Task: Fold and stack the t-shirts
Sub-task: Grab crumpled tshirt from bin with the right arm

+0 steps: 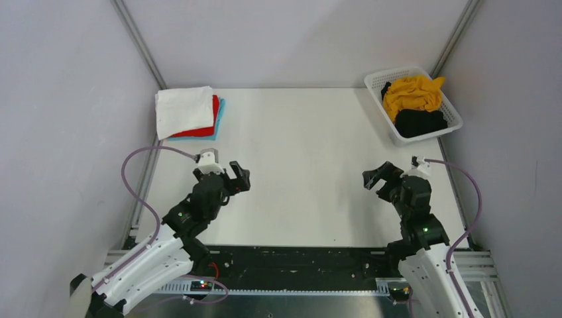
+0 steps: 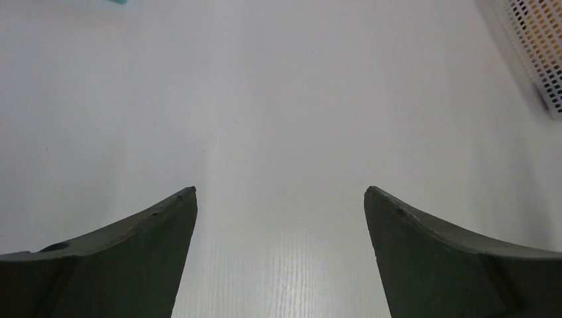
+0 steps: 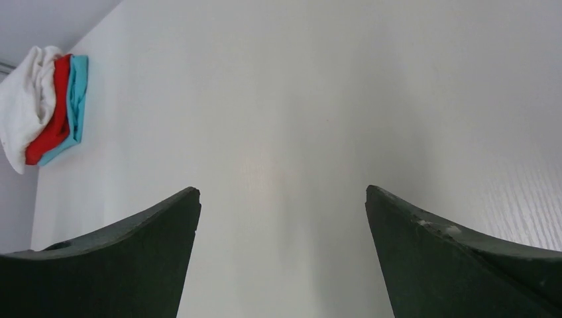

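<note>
A crumpled mustard-yellow t-shirt (image 1: pixel 413 93) and a black t-shirt (image 1: pixel 420 122) lie in the white lattice basket (image 1: pixel 376 82) at the table's far right. A folded stack sits at the far left: white t-shirt (image 1: pixel 183 109) on top, red (image 1: pixel 213 119) under it, light-blue (image 1: pixel 221 109) at the bottom. The stack also shows in the right wrist view, white (image 3: pixel 23 106), red (image 3: pixel 54 112), light-blue (image 3: pixel 78 99). My left gripper (image 1: pixel 239 175) is open and empty over the bare table near left. My right gripper (image 1: pixel 376 179) is open and empty near right.
The white table (image 1: pixel 298 172) is walled by grey panels on three sides. The basket's corner shows in the left wrist view (image 2: pixel 530 46). A black rail with cables runs along the table's near edge (image 1: pixel 291 262).
</note>
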`<state>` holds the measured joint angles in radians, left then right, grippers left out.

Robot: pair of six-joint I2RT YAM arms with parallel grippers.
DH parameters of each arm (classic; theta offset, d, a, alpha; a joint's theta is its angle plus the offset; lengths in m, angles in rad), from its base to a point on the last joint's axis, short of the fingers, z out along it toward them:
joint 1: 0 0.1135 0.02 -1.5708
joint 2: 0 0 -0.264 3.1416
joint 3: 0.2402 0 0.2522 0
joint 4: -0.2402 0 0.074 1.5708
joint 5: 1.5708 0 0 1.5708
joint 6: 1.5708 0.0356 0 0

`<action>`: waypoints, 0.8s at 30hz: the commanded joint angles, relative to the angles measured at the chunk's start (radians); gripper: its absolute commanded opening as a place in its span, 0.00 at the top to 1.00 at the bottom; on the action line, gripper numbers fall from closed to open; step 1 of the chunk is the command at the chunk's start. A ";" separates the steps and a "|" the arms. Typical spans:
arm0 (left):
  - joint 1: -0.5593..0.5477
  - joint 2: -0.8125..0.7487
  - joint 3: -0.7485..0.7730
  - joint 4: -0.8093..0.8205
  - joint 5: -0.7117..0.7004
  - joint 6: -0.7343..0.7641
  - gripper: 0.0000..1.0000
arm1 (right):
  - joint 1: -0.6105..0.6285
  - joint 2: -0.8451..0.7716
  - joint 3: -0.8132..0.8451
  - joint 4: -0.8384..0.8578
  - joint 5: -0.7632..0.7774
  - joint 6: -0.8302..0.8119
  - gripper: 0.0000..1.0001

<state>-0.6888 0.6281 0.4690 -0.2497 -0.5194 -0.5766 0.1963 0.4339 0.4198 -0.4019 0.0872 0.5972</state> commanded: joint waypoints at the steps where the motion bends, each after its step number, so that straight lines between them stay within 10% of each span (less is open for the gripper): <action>1: 0.006 0.023 -0.004 0.099 0.021 -0.002 0.00 | -0.001 0.011 0.044 0.117 0.015 -0.013 0.01; 11: 0.014 0.052 -0.001 0.222 0.013 0.033 0.00 | -0.061 0.469 0.497 0.102 0.220 -0.217 0.01; 24: 0.066 0.090 -0.009 0.240 -0.001 0.070 0.00 | -0.341 1.345 1.259 0.069 0.046 -0.434 0.01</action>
<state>-0.6380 0.7254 0.4675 -0.0605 -0.4942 -0.5297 -0.1421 1.5822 1.4464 -0.3237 0.1375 0.2886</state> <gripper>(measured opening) 0.996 0.993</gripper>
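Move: The yellow t-shirt heaped in the bin lies about 37 cm ahead of the right hand, 17 cm to its right and some 8 cm lower. The black t-shirt is nearer, roughly 28 cm ahead, 18 cm right and 10 cm lower; the bin's middle is about 34 cm ahead, 18 cm right and 11 cm below. From the left hand, the yellow t-shirt is some 37 cm ahead, 69 cm right and 9 cm down. Lift the right gripper and swing it fast, forward about 24 cm and 13 cm right, towards the shirts in the bin; climb some 14 cm to clear the rim, then begin sinking over them. Roll its left side down and turn it clockwise, about 15 degrees each, fingers wide open. Ease the left gripper a little forward. ##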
